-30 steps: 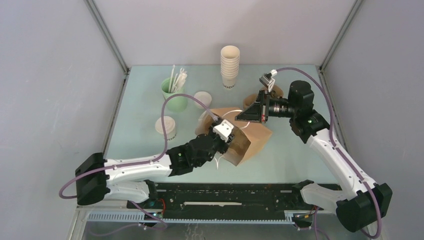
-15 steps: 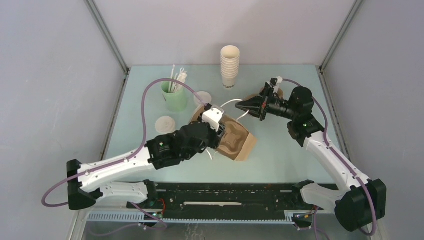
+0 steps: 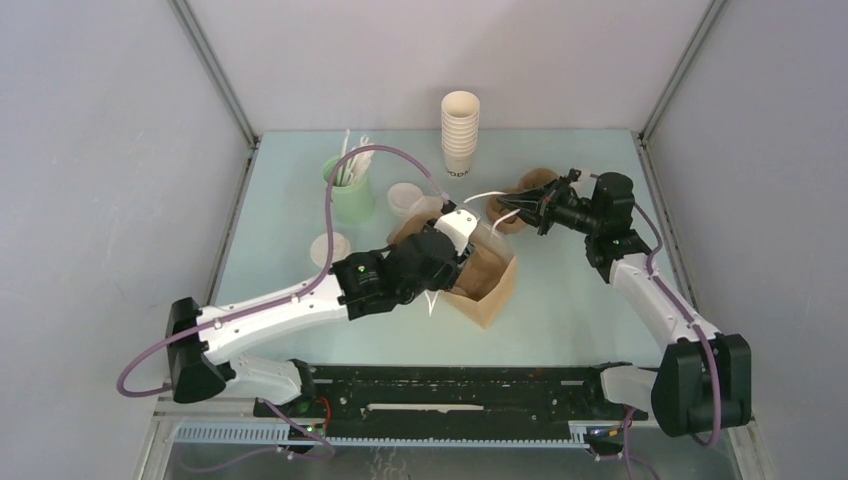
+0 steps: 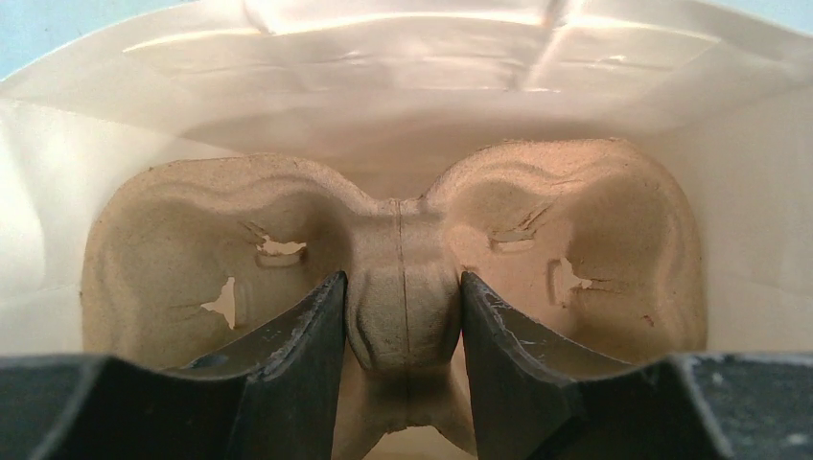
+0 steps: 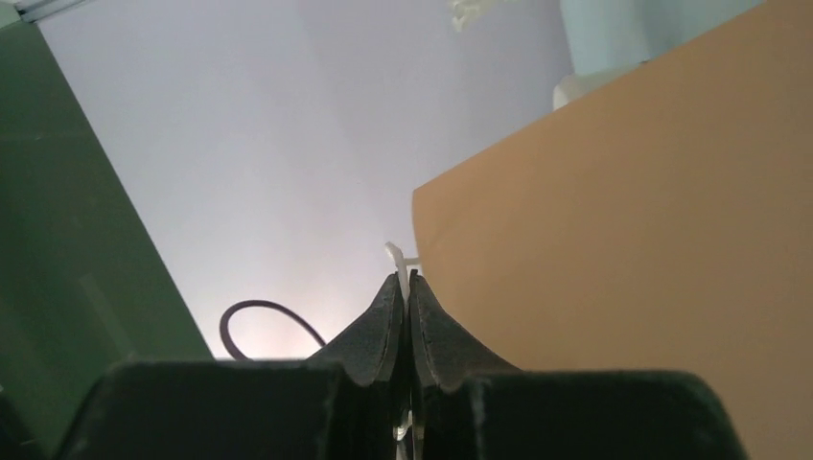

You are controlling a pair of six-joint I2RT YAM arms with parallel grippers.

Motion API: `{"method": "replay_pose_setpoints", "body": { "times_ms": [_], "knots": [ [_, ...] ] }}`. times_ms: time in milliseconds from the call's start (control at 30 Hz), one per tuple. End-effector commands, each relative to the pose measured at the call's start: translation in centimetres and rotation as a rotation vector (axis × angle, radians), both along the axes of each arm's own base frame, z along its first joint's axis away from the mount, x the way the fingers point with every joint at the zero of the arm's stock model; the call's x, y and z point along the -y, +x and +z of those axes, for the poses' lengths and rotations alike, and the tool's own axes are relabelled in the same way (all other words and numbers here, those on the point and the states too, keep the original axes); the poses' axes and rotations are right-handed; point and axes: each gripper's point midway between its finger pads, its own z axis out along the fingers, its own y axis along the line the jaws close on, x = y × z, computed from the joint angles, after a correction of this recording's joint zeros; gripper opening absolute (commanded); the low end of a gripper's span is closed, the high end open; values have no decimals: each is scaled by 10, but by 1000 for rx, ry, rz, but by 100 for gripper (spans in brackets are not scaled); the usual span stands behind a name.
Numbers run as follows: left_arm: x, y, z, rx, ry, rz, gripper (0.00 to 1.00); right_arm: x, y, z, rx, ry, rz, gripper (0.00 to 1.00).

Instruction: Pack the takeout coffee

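The takeout coffee (image 3: 330,246), a small white lidded cup, stands at the left of the table, apart from both grippers. A brown paper bag (image 3: 492,290) with a white inside (image 4: 383,57) lies open at the centre. My left gripper (image 4: 401,287) reaches into it, so its fingers are hidden in the top view. It is shut on the middle ridge of a moulded cardboard cup carrier (image 4: 403,240). My right gripper (image 3: 527,210) is behind the bag. In the right wrist view this gripper (image 5: 404,280) is shut on the thin white bag handle (image 3: 488,196), next to the bag's brown side (image 5: 623,240).
A tall stack of lidless white cups (image 3: 460,130) stands at the back. A mint-green cup with straws (image 3: 350,197) is at the back left, with loose white lids (image 3: 405,197) beside it. A second brown carrier (image 3: 537,183) lies under the right wrist. Grey walls close in three sides.
My right gripper has dropped lower and drawn back to the right, with the white handle trailing from it. My left gripper has only turned a little and the carrier stays in its jaws.
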Motion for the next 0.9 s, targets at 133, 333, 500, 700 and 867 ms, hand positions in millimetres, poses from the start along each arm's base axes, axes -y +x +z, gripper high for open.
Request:
{"method": "replay_pose_setpoints", "body": {
  "times_ms": [133, 333, 500, 700, 867],
  "knots": [
    [14, 17, 34, 49, -57, 8, 50, -1, 1, -12, 176, -41, 143, 16],
    [29, 23, 48, 71, -67, -34, 50, 10, 11, -9, 282, -42, 163, 28],
    [36, 29, 48, 44, -36, -37, 49, 12, 8, -2, 389, -134, 181, 37],
    [38, 35, 42, 16, -27, -31, 49, 14, 8, 11, 486, -230, 188, 42],
    [40, 40, 45, 5, -17, -7, 49, 16, 12, 12, 502, -263, 189, 30]
  ]
}}
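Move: Still pinching the cup carrier inside the mouth of the paper bag, the left hand has the bag's middle right below it, about 8 cm down. The white lidded cup stands some 25 cm to its left and 9 cm ahead, the lid stack 11 cm left and 22 cm ahead. The right hand has the bag handle at its fingertips, with the bag's middle 8 cm back, 5 cm left and 13 cm down; the second carrier lies 16 cm ahead, 6 cm right, on the table. Opening from almost shut to about 0.4, the right fingers slacken around the bag handle while that hand dips nearly 3 cm, edges 2 cm forward, then climbs back, rolling about 25 degrees counter-clockwise as seen from behind it. The left hand keeps its hold on the carrier's middle ridge and carries it about 5 cm forward and to the right, rising some 2 cm, without turning. ##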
